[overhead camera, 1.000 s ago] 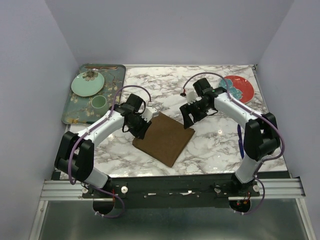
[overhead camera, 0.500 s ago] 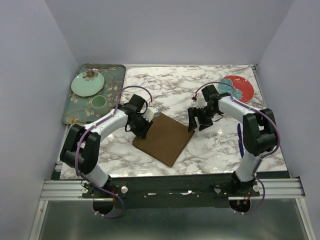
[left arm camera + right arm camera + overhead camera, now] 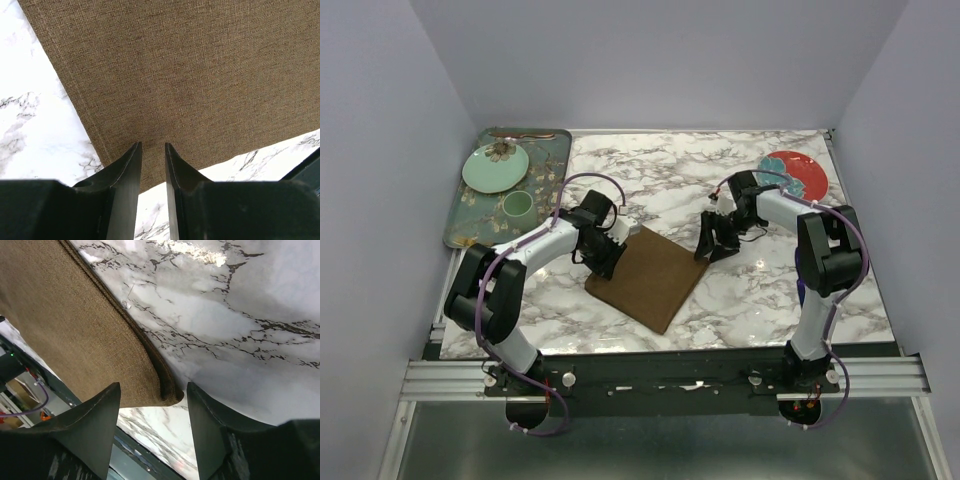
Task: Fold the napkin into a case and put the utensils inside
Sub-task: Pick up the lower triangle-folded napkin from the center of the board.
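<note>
The brown napkin (image 3: 650, 275) lies folded flat, a rough square, on the marble table (image 3: 670, 170). My left gripper (image 3: 603, 255) rests low over its left edge; in the left wrist view the jaws (image 3: 151, 145) stand a narrow gap apart over the flat cloth (image 3: 175, 75), pinching nothing. My right gripper (image 3: 708, 245) is wide open at the napkin's right corner; in the right wrist view the jaws (image 3: 154, 387) straddle the doubled corner (image 3: 75, 330). The blue-handled utensil (image 3: 801, 290) lies at the table's right, partly behind my right arm. The copper utensil (image 3: 525, 135) lies on the tray's far edge.
A dark green floral tray (image 3: 460, 215) at the back left holds a mint plate (image 3: 495, 167) and a small green cup (image 3: 517, 205). A red plate (image 3: 800, 175) sits at the back right. Walls close in the table on three sides.
My right gripper has come down and back toward the napkin's right corner, and the arm has folded in. My left gripper has stayed at the left edge.
</note>
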Robot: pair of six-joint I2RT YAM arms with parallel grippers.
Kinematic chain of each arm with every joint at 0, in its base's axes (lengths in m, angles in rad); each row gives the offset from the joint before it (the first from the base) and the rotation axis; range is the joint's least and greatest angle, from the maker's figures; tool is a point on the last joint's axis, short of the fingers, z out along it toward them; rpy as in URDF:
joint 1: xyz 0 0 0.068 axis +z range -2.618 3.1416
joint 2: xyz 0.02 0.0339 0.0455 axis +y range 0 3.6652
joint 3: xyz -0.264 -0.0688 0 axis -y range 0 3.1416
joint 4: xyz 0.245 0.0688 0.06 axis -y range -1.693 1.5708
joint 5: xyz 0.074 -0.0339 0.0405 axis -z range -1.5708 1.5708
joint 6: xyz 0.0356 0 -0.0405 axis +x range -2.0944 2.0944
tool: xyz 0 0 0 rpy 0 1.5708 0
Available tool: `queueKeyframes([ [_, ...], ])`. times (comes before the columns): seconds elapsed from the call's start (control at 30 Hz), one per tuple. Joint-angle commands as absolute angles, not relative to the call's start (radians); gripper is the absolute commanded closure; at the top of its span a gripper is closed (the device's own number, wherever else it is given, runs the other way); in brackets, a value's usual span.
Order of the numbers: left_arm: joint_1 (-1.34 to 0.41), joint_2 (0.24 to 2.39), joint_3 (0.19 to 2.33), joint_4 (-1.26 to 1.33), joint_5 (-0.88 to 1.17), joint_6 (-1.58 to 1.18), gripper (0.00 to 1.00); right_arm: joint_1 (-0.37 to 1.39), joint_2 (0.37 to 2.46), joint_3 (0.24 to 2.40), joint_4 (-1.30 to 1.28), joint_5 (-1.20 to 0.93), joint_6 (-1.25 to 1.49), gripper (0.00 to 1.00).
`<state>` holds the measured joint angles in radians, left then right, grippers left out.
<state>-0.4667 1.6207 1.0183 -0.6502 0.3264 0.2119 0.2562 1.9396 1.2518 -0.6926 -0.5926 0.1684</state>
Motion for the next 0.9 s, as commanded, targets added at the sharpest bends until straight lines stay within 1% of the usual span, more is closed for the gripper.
queueKeyframes([
  [0.0, -0.476, 1.631, 1.003, -0.630, 0.344, 0.195, 0.67, 0.241, 1.962, 1.236, -0.703, -0.615, 0.186, 0.36],
  [0.17, -0.477, 1.637, 1.003, -0.623, 0.347, 0.186, 0.67, 0.229, 1.976, 1.239, -0.727, -0.614, 0.181, 0.41],
  [0.27, -0.479, 1.637, 1.003, -0.621, 0.347, 0.186, 0.67, 0.224, 1.983, 1.246, -0.729, -0.606, 0.178, 0.48],
  [0.37, -0.479, 1.641, 1.005, -0.618, 0.348, 0.186, 0.67, 0.219, 1.985, 1.262, -0.729, -0.606, 0.178, 0.58],
  [0.4, -0.479, 1.641, 1.006, -0.620, 0.348, 0.184, 0.67, 0.218, 1.986, 1.269, -0.729, -0.603, 0.178, 0.65],
  [0.47, -0.479, 1.644, 1.006, -0.617, 0.348, 0.181, 0.67, 0.216, 1.988, 1.293, -0.729, -0.606, 0.164, 0.72],
  [0.5, -0.477, 1.647, 1.006, -0.617, 0.348, 0.176, 0.67, 0.216, 1.990, 1.301, -0.730, -0.606, 0.157, 0.80],
  [0.6, -0.476, 1.651, 1.014, -0.612, 0.351, 0.164, 0.67, 0.216, 1.983, 1.335, -0.738, -0.612, 0.118, 0.94],
  [0.63, -0.476, 1.651, 1.019, -0.611, 0.351, 0.160, 0.66, 0.216, 1.980, 1.341, -0.739, -0.624, 0.098, 0.97],
  [0.67, -0.471, 1.648, 1.023, -0.607, 0.354, 0.156, 0.66, 0.216, 1.980, 1.345, -0.744, -0.629, 0.091, 0.99],
  [0.77, -0.447, 1.591, 1.014, -0.557, 0.406, 0.155, 0.66, 0.216, 1.973, 1.350, -0.755, -0.647, 0.063, 0.99],
  [0.8, -0.446, 1.560, 1.000, -0.525, 0.470, 0.156, 0.66, 0.216, 1.970, 1.341, -0.753, -0.647, 0.057, 0.99],
  [0.87, -0.449, 1.459, 0.948, -0.396, 0.514, 0.160, 0.66, 0.216, 1.965, 1.330, -0.750, -0.644, 0.049, 0.99],
])
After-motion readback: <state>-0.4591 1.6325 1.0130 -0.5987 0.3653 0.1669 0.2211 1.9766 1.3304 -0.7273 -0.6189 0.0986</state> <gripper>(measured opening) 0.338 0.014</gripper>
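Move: The napkin's right corner sits between the right hand's open fingertips, directly underneath and about 1 cm below. The napkin's middle is some 14 cm to the right hand's left and 4 cm back; the red-and-blue plate is about 19 cm to its right and 17 cm ahead. From the left hand, low over the napkin's left end, that right corner lies about 22 cm to the right, 3 cm ahead and 1 cm down. The right fingers close fully on the napkin's right corner and pinch its layers together, the hand having eased about 1 cm to its right and slightly down. Then it draws the corner some 2 cm forward and up about 1.5 cm. The left hand, fingers still part open, seems to rest on the cloth's left end, sinking half a centimetre before shifting slightly right and forward. ##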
